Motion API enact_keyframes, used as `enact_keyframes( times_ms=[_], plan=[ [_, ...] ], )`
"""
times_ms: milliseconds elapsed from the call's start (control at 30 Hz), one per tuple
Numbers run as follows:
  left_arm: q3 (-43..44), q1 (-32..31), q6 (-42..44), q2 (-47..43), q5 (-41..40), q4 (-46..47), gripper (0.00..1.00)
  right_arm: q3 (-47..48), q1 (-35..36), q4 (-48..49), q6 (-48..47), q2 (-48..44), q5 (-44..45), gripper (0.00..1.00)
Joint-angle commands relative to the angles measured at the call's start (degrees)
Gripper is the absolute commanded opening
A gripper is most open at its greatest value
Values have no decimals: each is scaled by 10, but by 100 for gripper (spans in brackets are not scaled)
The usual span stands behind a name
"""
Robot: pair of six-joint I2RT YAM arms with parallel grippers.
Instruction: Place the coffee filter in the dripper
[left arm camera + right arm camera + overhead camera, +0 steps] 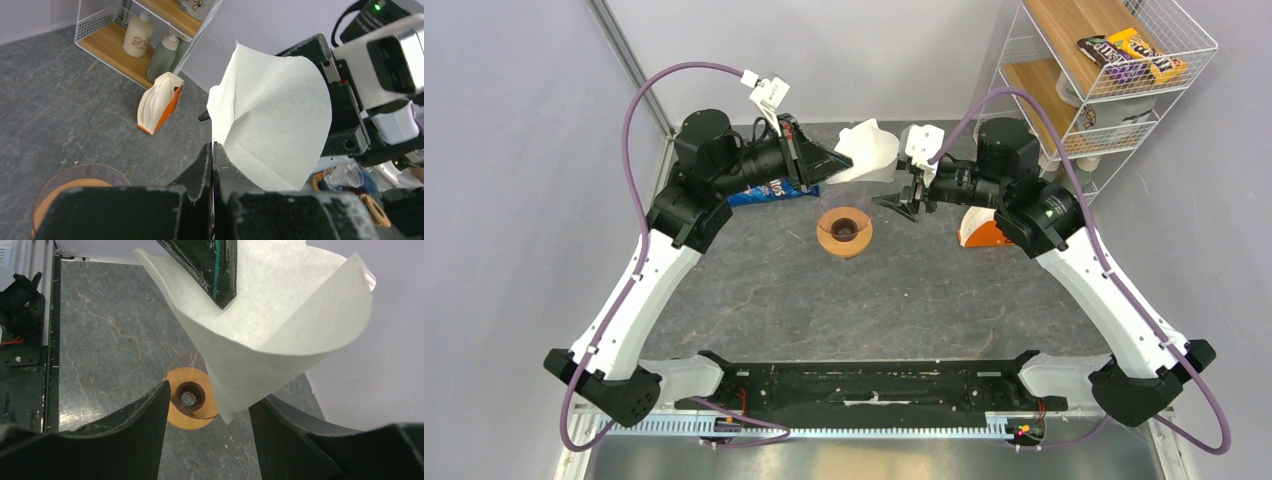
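Observation:
The white paper coffee filter (pixel 871 150) hangs in the air behind the dripper, pinched at its edge by my shut left gripper (pixel 844 162). In the left wrist view the jaws (pixel 213 149) are closed on the filter (pixel 272 112), which opens out as a cone. The orange dripper (pixel 844 230) stands on the table in front of and below the filter. My right gripper (pixel 899 207) is open and empty, just right of the dripper. In the right wrist view its fingers (pixel 150 415) frame the filter (pixel 280 335) and the dripper (pixel 192 399) below it.
An orange-and-white pack (pixel 982 230) stands right of the dripper, under the right arm, and also shows in the left wrist view (pixel 160 102). A blue snack bag (pixel 759 191) lies under the left arm. A wire shelf (pixel 1104 70) with bottles and snacks stands at the back right.

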Motion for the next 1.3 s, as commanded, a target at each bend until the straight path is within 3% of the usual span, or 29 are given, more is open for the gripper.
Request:
enact_keyframes(
  times_ms=[0,167,200,267,367,567,700,767,867,900,1000,1167,1267],
  plan=[
    [20,-2,-81,5,-54,-9,2,20,11,5,-33,-2,41,59],
    [17,-6,-105,11,-67,-29,2,33,18,10,-32,11,90,49],
    [14,-6,-116,9,-76,-33,2,34,20,11,-34,13,101,50],
    [11,-6,-142,10,-96,-41,2,28,24,23,-38,14,128,62],
    [9,-6,-191,14,-114,-43,2,25,31,24,-57,17,144,64],
    [10,-6,-214,23,-97,-33,2,21,34,28,-80,21,156,37],
    [5,-6,-212,21,-85,-23,2,18,34,23,-82,18,143,25],
    [-3,-6,-194,16,-73,-12,2,12,34,21,-83,12,127,20],
    [-23,-5,-156,2,-52,13,2,5,34,16,-85,4,102,2],
    [-30,-5,-140,-5,-41,26,5,3,34,15,-83,1,93,0],
    [-44,-5,-70,-20,-17,38,21,3,32,0,-84,-3,62,0],
    [-55,-6,74,-42,20,30,34,10,27,-25,-80,-7,12,0],
    [-44,-6,114,-36,58,21,36,11,26,-39,-82,-9,-27,0]
  ],
)
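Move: The white coffee filter sticks out of the left gripper's shut fingers; its middle lies about 3 cm ahead of that hand point, 3 cm to its right and 2 cm above. From the open right hand, the filter's middle is about 3 cm ahead, 4 cm left and 4 cm above, its narrow end nearest. The dripper stands some 34 cm below the right hand, about 6 cm ahead and 7 cm left; from the left hand it is about 6 cm ahead, 1 cm left and 38 cm below. The left hand, still pinching the filter, eases forward and down about 2.5 cm each while tipping and rolling some 20 degrees, and the right hand reaches forward about 3.5 cm beside it, turning slightly clockwise, its fingers partly closing and reopening before they shut and pinch the filter's narrow lower end. With the right's grip made, the left fingers open about a third of their range around the paper, and both hands draw back about 3 cm, the left undoing most of its tilt and the right keeping its pinch. ##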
